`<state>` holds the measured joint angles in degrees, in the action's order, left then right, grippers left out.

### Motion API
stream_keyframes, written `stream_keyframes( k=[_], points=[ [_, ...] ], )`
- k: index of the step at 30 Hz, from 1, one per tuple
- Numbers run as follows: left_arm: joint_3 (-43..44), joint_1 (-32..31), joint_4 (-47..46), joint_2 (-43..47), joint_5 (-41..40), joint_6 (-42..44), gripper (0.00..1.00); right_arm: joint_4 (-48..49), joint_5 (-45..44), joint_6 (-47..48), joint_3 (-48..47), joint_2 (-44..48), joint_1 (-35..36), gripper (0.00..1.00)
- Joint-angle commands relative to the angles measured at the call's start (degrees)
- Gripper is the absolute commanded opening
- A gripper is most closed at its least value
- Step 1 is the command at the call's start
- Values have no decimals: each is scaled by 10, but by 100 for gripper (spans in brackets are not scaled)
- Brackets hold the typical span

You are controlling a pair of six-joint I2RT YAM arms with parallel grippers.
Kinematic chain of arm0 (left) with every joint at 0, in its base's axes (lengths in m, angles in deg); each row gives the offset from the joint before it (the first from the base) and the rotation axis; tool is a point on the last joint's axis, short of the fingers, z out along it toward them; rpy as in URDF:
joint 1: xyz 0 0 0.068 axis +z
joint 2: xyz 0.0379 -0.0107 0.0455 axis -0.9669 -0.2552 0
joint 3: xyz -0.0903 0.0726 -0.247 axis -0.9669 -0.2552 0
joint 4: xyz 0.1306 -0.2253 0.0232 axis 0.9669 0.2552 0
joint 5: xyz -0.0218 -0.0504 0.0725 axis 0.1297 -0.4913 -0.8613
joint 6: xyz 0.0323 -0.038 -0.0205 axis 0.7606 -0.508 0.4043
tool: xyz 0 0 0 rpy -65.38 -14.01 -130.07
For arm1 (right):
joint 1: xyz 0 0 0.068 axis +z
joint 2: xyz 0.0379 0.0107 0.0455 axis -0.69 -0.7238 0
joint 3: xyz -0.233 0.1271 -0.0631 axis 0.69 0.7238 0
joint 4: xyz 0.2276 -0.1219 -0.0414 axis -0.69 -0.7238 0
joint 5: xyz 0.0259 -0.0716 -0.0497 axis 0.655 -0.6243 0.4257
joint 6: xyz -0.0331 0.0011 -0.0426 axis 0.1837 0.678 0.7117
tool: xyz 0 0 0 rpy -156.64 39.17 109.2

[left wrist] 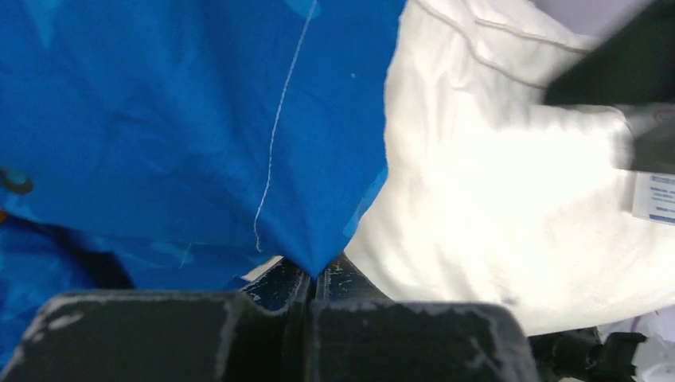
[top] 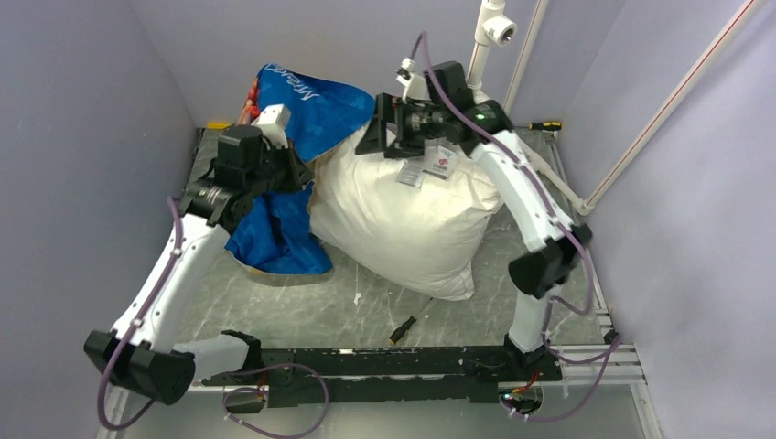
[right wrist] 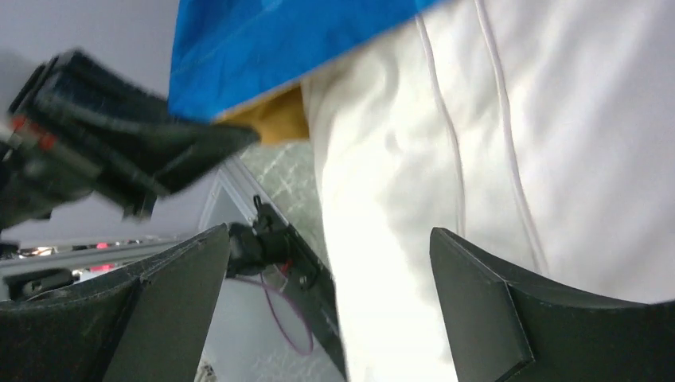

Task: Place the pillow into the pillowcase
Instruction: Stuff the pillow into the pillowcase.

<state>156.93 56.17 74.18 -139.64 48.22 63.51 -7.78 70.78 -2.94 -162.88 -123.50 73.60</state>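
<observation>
The plump white pillow (top: pixel 412 224) lies mid-table, its tags (top: pixel 428 166) at the far end. The blue pillowcase (top: pixel 307 101) is bunched at its left, rising at the back and drooping toward the front. My left gripper (top: pixel 302 176) is shut on a fold of the pillowcase (left wrist: pixel 199 119); the blue cloth runs into the closed jaws of the left gripper (left wrist: pixel 314 274), right beside the pillow (left wrist: pixel 509 199). My right gripper (top: pixel 373 133) hovers over the pillow's far end, open. Seen from the right wrist, the pillow (right wrist: pixel 477 143) fills the space beyond the right gripper (right wrist: pixel 326 306), and the pillowcase's orange lining (right wrist: pixel 275 119) peeks out.
A screwdriver (top: pixel 545 126) lies at the back right edge. A small dark object (top: pixel 403 327) rests on the marbled table (top: pixel 311 306) in front of the pillow. A white post (top: pixel 490 37) stands behind, and purple walls close in on both sides.
</observation>
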Motion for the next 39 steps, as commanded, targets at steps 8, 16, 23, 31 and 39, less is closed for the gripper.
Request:
stream_keyframes(
  k=[8,16,23,31,39],
  points=[
    [-48,16,20,54,-49,8,0,-335,-155,47,75,227,-5,100],
    [-82,17,6,81,-11,25,0,-277,-272,27,409,402,-10,100],
    [-145,17,-42,126,48,31,0,-2,-269,18,640,456,-14,98],
    [-166,16,-40,129,158,17,0,310,-104,-23,665,444,-3,0],
    [-131,-45,-132,96,260,-31,0,366,-24,-75,601,449,6,0]
  ],
)
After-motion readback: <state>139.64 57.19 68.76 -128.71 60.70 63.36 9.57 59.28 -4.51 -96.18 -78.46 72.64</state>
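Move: From the right hand, wide open and clear at the far side of the pillow, the pillow's right flank that it will grip lies about 12 cm back, 13 cm to the right and 15 cm lower. The pillow's tags are some 11 cm to the hand's right, 3 cm back and 9 cm below, and the middle of the pillowcase is roughly 18 cm to its left, 2 cm back and 15 cm below. From the left hand, shut on the case's mouth edge, the pillow's middle is about 22 cm to the right, 3 cm back and 17 cm down. The wide-open right hand lifts briefly, then swings back and to the right, each close to 19 cm, and drops round to the pillow's right flank, its left side rolling down some 30 degrees; there it turns back forward and left by 6 to 8 cm, rising a little and rolling back as the fingers shut and pinch the pillow. The left hand keeps its pinch on the blue mouth edge, easing left at first, then drawing it back and down about 5 cm and finally rightward towards the pillow, turning clockwise. ##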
